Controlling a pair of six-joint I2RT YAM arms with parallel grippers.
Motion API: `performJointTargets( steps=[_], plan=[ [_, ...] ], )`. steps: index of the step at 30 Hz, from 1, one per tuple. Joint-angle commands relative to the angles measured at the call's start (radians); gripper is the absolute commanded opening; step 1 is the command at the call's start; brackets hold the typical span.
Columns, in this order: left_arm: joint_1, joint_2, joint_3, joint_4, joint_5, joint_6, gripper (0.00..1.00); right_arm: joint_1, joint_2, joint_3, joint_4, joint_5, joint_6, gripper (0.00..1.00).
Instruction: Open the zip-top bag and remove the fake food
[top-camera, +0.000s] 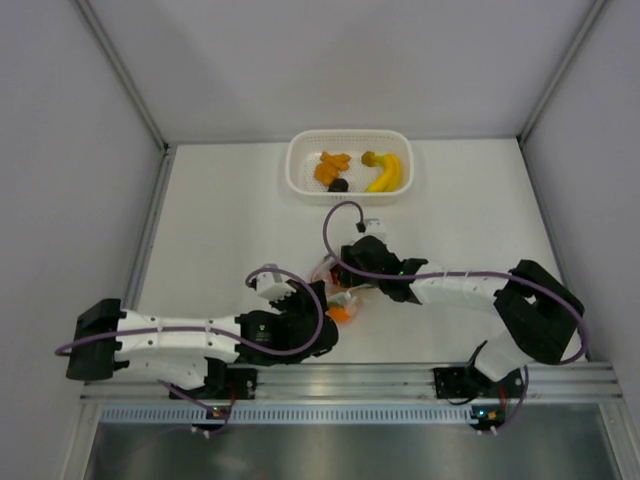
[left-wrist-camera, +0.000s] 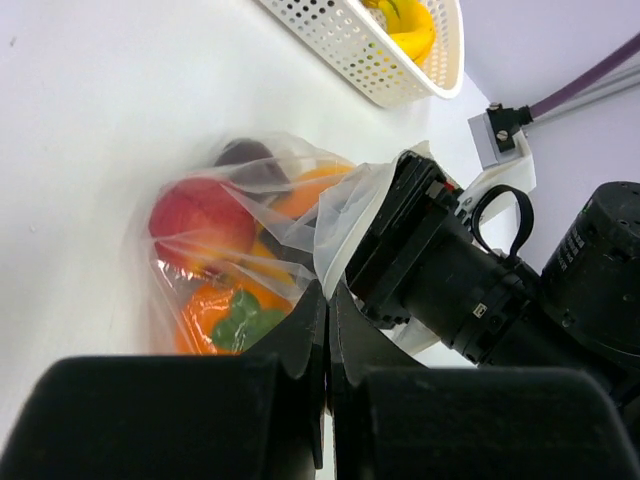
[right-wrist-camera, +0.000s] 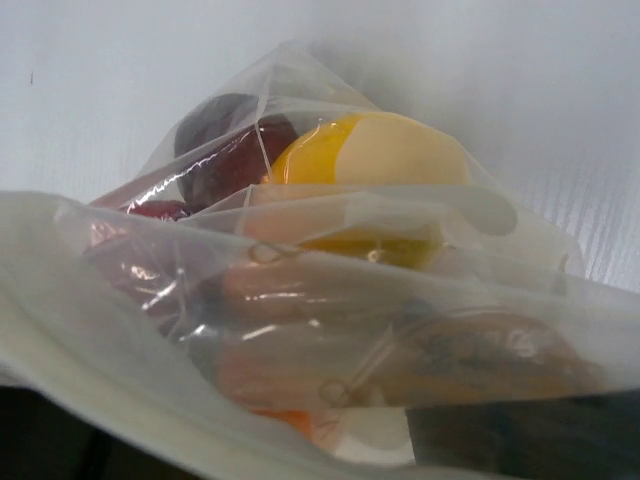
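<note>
The zip-top bag (top-camera: 338, 288) lies mid-table between both arms, clear and crinkly. It holds fake food: a red fruit (left-wrist-camera: 200, 215), an orange piece with green leaves (left-wrist-camera: 225, 315) and a dark purple piece (left-wrist-camera: 245, 155). My left gripper (left-wrist-camera: 327, 295) is shut on the bag's near edge, also seen from above (top-camera: 322, 300). My right gripper (top-camera: 347, 268) reaches into the bag from the far side (left-wrist-camera: 395, 225), its jaws around something wide. In the right wrist view the bag (right-wrist-camera: 350, 300) fills the frame, with a yellow piece (right-wrist-camera: 370, 150) inside, and hides that gripper's fingers.
A white perforated basket (top-camera: 300, 170) stands at the back of the table with a banana (top-camera: 388, 172), orange bits (top-camera: 332, 165) and a dark piece (top-camera: 339, 185) in it. Its corner shows in the left wrist view (left-wrist-camera: 370, 60). Grey walls enclose the table.
</note>
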Motion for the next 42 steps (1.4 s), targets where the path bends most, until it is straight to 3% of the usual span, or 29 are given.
performJointTargets(
  steps=[1, 8, 23, 42],
  plan=[
    [-0.006, -0.032, 0.051, -0.031, -0.113, 0.134, 0.00, -0.024, -0.037, 0.001, -0.063, -0.069, -0.107, 0.30],
    [-0.006, -0.024, 0.110, -0.030, -0.147, 0.252, 0.00, 0.032, -0.127, 0.001, -0.109, -0.211, -0.217, 0.30],
    [-0.005, -0.058, 0.109, -0.033, -0.174, 0.325, 0.00, 0.118, -0.424, -0.170, 0.059, -0.271, -0.449, 0.30],
    [-0.003, -0.050, 0.131, -0.033, -0.147, 0.380, 0.00, 0.116, -0.742, -0.258, 0.158, -0.383, -0.503, 0.29]
  ],
)
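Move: The right hand is deep in the bag, its fingers already closed on the yellow-orange fruit. The bag's mouth lies about 6 cm back and 7 cm above that hand. The red apple is about 4 cm to its left, level with it, and the leafy orange fruit about 8 cm straight back, both 1 cm lower. From the left hand, which still pinches the bag's rim, the yellow-orange fruit is about 8 cm ahead, 6 cm right and 12 cm below. Right hand lifts the gripped fruit about 12 cm and back 10, turning counter-clockwise, while left raises the rim. ##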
